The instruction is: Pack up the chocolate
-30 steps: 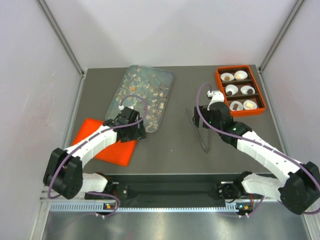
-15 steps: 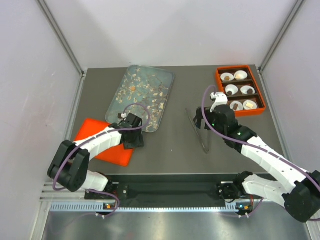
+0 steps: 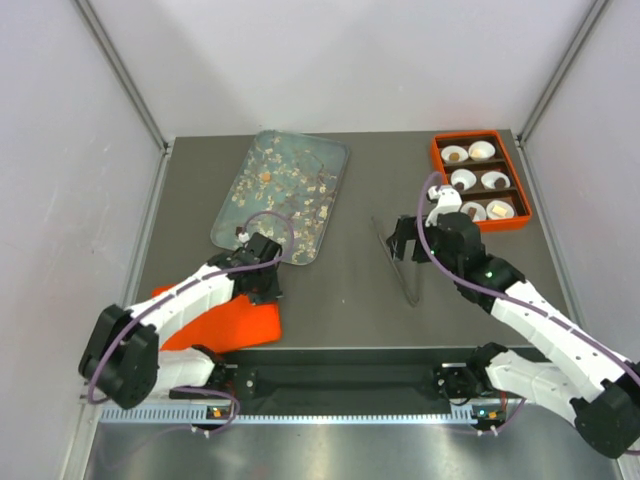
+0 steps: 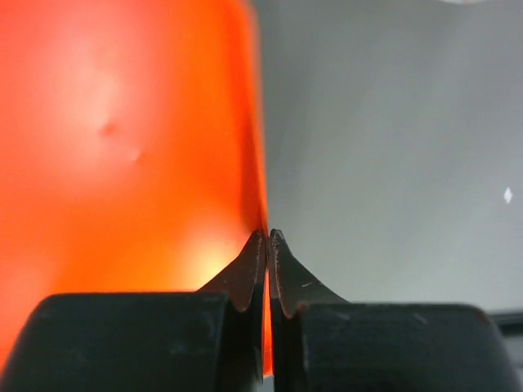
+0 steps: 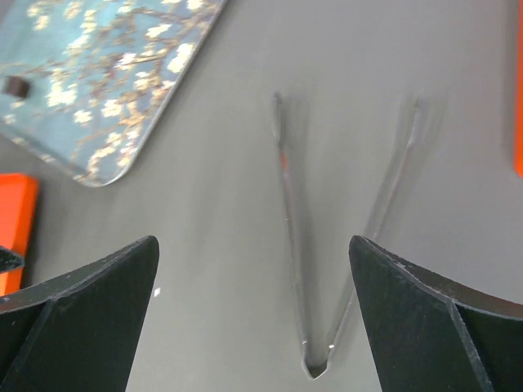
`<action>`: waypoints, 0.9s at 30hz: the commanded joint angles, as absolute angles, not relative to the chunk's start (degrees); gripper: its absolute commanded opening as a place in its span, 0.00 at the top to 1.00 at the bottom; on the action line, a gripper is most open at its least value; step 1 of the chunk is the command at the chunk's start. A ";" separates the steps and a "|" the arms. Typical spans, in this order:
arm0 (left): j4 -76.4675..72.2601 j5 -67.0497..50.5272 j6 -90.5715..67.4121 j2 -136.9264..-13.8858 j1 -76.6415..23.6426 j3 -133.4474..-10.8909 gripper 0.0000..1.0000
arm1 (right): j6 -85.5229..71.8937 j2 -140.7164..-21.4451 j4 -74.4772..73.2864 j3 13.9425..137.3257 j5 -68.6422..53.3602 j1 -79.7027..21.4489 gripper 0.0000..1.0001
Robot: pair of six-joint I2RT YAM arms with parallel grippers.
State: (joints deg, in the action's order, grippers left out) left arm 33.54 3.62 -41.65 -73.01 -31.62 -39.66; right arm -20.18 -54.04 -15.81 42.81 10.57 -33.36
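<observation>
My left gripper point(image 3: 262, 285) point(image 4: 268, 234) is shut on the edge of a thin orange lid point(image 3: 225, 320) point(image 4: 122, 147), which stands tilted near the table's front left. Chocolate lumps point(image 3: 461, 184) sit in white paper cups inside the orange box point(image 3: 437, 160) at the back right. One dark lump point(image 5: 12, 84) lies on the floral tray point(image 3: 300, 160) point(image 5: 163, 114). My right gripper point(image 3: 405, 240) point(image 5: 252, 241) hangs open over the thin metal tongs point(image 3: 400, 265) point(image 5: 288, 196), one finger on each side of them, not touching them.
The tongs lie in a V on the grey table between the tray and the box, with the joined end toward me. Grey walls close in the table on the left, right and back.
My left gripper has closed on the lid's edge and pulled back toward me; the lid has tipped up and slid nearer. My right gripper, still open, rose slightly over the tongs.
</observation>
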 commanded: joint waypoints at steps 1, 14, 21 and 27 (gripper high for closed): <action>38.49 1.15 -43.33 -67.33 -31.82 -42.88 1.00 | -21.88 -51.33 -16.08 43.51 4.85 -33.93 0.00; 51.32 -6.76 -38.94 -55.73 -32.78 -58.35 1.00 | -21.88 -45.70 -13.80 46.23 -6.15 -33.92 0.00; 48.53 -15.45 -37.27 -52.74 -32.70 -61.78 1.00 | -15.14 -46.14 -1.10 44.04 -16.33 -33.93 0.00; 46.50 -23.80 -35.07 -55.19 -32.78 -65.21 1.00 | -3.47 -51.41 13.07 44.21 -27.49 -33.93 0.00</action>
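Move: The left gripper is already shut on the right rim of the orange lid; the orange box of cups lies roughly 35 cm ahead of it and 54 cm to its right. The patterned tray is some 31 cm straight ahead. From the open right gripper, the lid's middle is about 43 cm left, 10 cm back and 16 cm below; the silver tongs lie 5 cm ahead and 18 cm below, and the box 28 cm ahead, 23 cm right. Bring the left gripper up about 19 cm with its hold on the lid's rim, easing right and a little back while the wrist rolls some 25 degrees so its fingers swing right. Meanwhile lift the wide-open right gripper about 9 cm and carry it left towards the lid, drawing slightly back and turning some 30 degrees counter-clockwise; don't touch the lid with it yet. ##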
